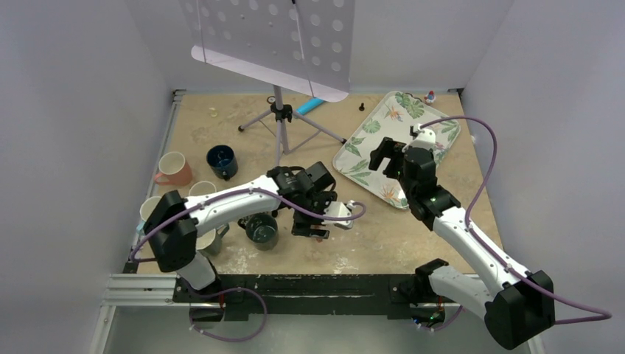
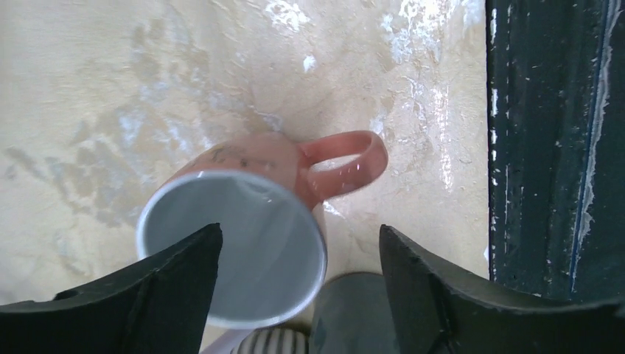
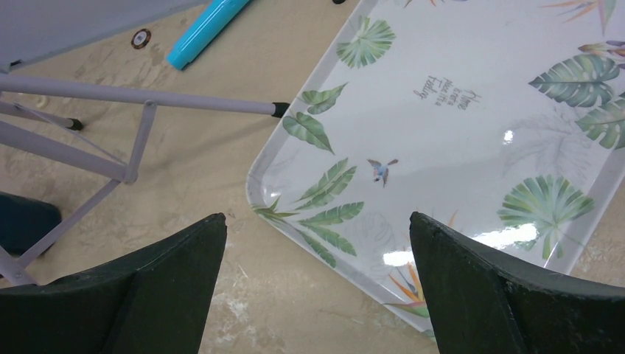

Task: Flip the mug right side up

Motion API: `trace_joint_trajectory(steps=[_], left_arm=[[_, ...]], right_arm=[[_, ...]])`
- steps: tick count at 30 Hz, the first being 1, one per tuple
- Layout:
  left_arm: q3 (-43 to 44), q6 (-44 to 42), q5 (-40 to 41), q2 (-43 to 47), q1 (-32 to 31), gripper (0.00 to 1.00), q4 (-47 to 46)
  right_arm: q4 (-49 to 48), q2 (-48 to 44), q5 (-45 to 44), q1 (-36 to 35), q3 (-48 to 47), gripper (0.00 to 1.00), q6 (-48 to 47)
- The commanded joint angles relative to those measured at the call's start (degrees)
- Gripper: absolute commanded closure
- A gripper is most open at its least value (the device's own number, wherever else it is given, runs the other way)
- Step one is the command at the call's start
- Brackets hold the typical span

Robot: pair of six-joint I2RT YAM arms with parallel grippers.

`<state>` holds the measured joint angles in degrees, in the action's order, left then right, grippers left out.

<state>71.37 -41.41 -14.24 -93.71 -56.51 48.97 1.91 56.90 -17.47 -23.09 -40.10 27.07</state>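
A pink mug with a white inside stands on the table with its opening facing up and its handle towards the front rail. In the top view it is almost hidden beneath my left gripper. The left gripper hangs open above it. Its left finger lies over the mug's opening and its right finger is outside, apart from the mug. My right gripper is open and empty over the tray's near-left edge.
A leaf-print tray lies at the back right. A music stand stands at the back centre with a blue marker beside it. Several other mugs stand on the left, among them a pink one, a dark blue one and a teal one. The black front rail is near.
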Motion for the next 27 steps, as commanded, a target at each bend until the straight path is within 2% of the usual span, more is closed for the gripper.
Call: trace_joint_trajectory(steps=[1,2,5,6,7,8,12,16,20,22,27], left_arm=[[3.56,2.88,-2.11,10.26,2.02,0.13,1.13],[3.48,3.72,-2.27,12.71,3.29,0.02,0.69],[1.50,7.67,-2.74,21.30,11.57,0.00,-2.78],[0.73,8.99,-2.37,23.55,14.42,0.00,-3.61],[-0.28,10.00,-1.48,25.80,17.19,0.00,-4.31],[-1.58,11.02,-0.03,27.98,19.55,0.00,-4.98],[-7.99,14.76,10.11,34.44,28.06,0.00,-6.38],[-15.45,17.97,11.43,41.18,38.73,0.00,-9.73],[-22.99,24.90,17.01,46.80,49.18,0.00,-19.24],[-25.30,28.93,15.11,47.72,54.99,0.00,-22.41],[-28.53,37.26,15.75,49.24,56.34,0.00,-24.85]], right_arm=[[-1.18,-0.94,-1.47,-0.08,-0.86,0.01,0.79],[-1.18,-0.94,-1.47,-0.08,-0.86,0.01,0.79],[-1.18,-0.94,-1.47,-0.08,-0.86,0.01,0.79],[-5.29,-17.07,3.69,8.99,13.38,0.01,-7.45],[-8.75,-6.79,-0.29,6.86,8.06,0.01,-2.40],[-9.49,-5.60,-0.96,6.56,7.74,0.01,-1.64],[-11.10,-5.22,-3.19,6.53,8.58,0.01,-0.42],[-9.02,-3.23,-7.01,6.49,6.80,0.01,1.45],[-6.03,-1.49,-8.19,6.49,4.88,0.01,1.48],[-5.97,-1.76,-8.32,6.56,5.25,0.01,0.84],[-4.26,-6.22,-11.19,6.53,7.09,0.02,1.53]])
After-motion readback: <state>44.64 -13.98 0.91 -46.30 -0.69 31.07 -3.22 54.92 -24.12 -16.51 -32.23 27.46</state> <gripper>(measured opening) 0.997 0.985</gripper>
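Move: The salmon mug, already upright, has its middle about 3 cm ahead of the left hand and 5 cm below, the opened fingers around its near rim. From this hand, all some 5 cm lower, the dark green mug is 13 cm left and 1 cm back, the striped mug 16 cm left and 5 ahead, the light green mug 27 left and 7 ahead, the navy mug 24 left and 17 ahead. From the right hand, the salmon mug lies some 20 cm left, 14 back, 16 below. The already parted left fingers open the rest of the way and lift clear of the salmon mug's rim, rising about 16 cm, then swing roughly 30 cm left and 10 forward over the striped mug towards the light green and navy mugs, sinking some 7 cm late and turning about 85 degrees counter-clockwise. The open right hand shifts about 6 cm right and slightly down. ##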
